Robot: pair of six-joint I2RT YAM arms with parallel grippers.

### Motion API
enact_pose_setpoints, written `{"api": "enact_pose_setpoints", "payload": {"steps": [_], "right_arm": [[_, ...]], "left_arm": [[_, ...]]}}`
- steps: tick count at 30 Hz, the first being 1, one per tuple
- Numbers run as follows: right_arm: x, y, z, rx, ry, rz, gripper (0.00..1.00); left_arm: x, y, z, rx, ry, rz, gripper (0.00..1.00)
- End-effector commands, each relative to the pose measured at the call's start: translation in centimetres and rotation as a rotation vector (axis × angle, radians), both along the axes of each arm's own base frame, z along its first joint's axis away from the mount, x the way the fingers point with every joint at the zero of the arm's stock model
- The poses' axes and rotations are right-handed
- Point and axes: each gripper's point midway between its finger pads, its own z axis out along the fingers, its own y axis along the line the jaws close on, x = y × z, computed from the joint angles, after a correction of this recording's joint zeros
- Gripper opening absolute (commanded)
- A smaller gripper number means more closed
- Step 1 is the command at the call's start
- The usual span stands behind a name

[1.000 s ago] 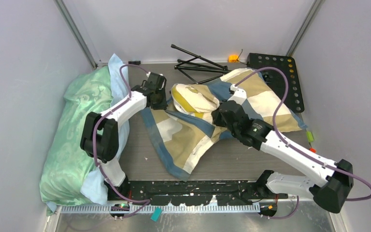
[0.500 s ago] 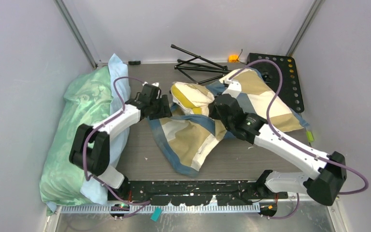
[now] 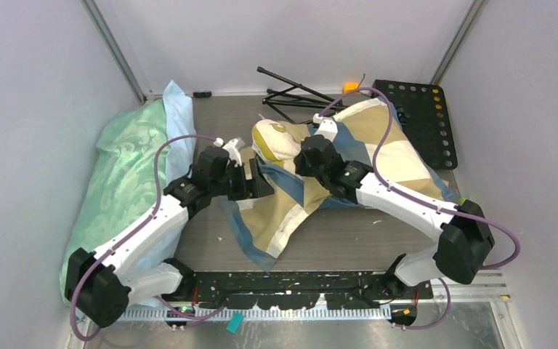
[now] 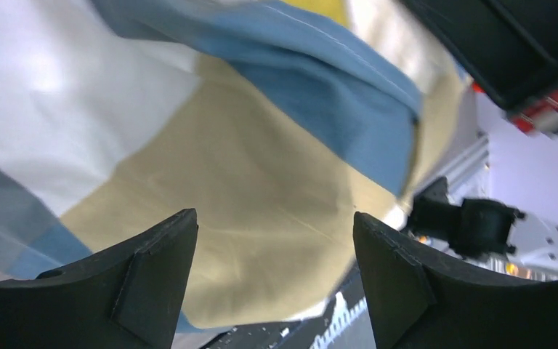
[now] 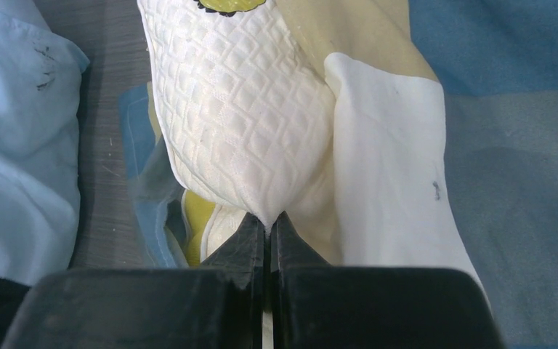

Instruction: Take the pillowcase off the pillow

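The pillowcase [image 3: 290, 203], in blue, tan and cream blocks, lies crumpled across the middle of the table and fills the left wrist view [image 4: 261, 167]. The cream quilted pillow [image 3: 276, 139] sticks out of its far left opening; it also shows in the right wrist view [image 5: 240, 109]. My right gripper [image 3: 299, 155] is shut on a fold of the pillow [image 5: 267, 217]. My left gripper [image 3: 256, 182] is open, just above the pillowcase's left part, with nothing between its jaws [image 4: 272, 254].
A mint-green patterned pillow [image 3: 116, 196] with light blue cloth [image 3: 178, 109] lies along the left wall. A black folded tripod [image 3: 298, 94] and a black perforated plate [image 3: 425, 116] sit at the back. A black rail [image 3: 290, 283] runs along the near edge.
My right gripper has moved left and farther back, dragging the pillow with it. My left gripper has swung from the pillow's left end toward the near right, over the pillowcase.
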Motion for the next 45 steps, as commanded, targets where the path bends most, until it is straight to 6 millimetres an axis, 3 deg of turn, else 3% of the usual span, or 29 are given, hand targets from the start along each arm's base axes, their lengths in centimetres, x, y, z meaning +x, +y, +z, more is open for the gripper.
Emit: {"api": "enact_pose_setpoints", "payload": {"steps": [1, 8, 11, 17, 21, 24, 31, 37, 45], "right_arm": [[2.1, 1.5, 5.1, 0.136, -0.114, -0.022, 0.00], [2.1, 2.0, 5.4, 0.153, -0.105, -0.013, 0.00], [2.2, 2.1, 5.7, 0.168, -0.106, -0.014, 0.00], [2.8, 1.6, 6.8, 0.150, -0.121, -0.055, 0.00], [3.8, 1.2, 7.6, 0.113, -0.120, -0.089, 0.00], [5.0, 0.6, 9.6, 0.118, -0.144, -0.121, 0.00], [7.7, -2.5, 15.8, 0.172, -0.212, -0.191, 0.00], [7.8, -4.5, 20.8, 0.208, -0.294, -0.204, 0.00], [7.6, -8.3, 25.7, 0.205, -0.382, -0.255, 0.00]], "left_arm": [[-2.9, -2.0, 2.1, -0.076, -0.016, -0.116, 0.80], [-5.8, -3.4, -0.2, -0.014, 0.028, -0.272, 0.77], [-6.5, -3.6, -1.9, 0.028, 0.063, -0.291, 0.69], [-8.2, -4.2, -3.3, 0.042, 0.059, -0.338, 0.29], [-9.2, -4.1, -4.6, 0.032, 0.079, -0.344, 0.10], [-9.9, -3.8, -6.3, 0.040, 0.112, -0.341, 0.00], [-11.3, -4.0, -10.0, 0.084, 0.146, -0.320, 0.00], [-11.0, -4.6, -12.0, 0.081, 0.160, -0.289, 0.00], [-11.1, -5.1, -14.3, 0.113, 0.178, -0.287, 0.00]]}}
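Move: The pillowcase's loose tan flap, where the left hand will shut, lies about 9 cm back, 4 cm to the right and 8 cm below that open hand. A blue fold sits some 4 cm ahead and 9 cm right of the left hand, 5 cm below. The right hand's closed fingers are already on the pillow's quilted cover; the pillow's bare end lies roughly 13 cm ahead and 9 cm left of it, 6 cm lower. Back and to the right, then down, the left hand swings from over the pillowcase to its loose near flap, turning nearly 20 degrees clockwise, shuts on the tan cloth, and draws this on rightward and down. The right hand keeps its pinch on the pillow, almost still at first, then hauls it up about 11 cm, forward 6 and a little right, away from the left hand. ##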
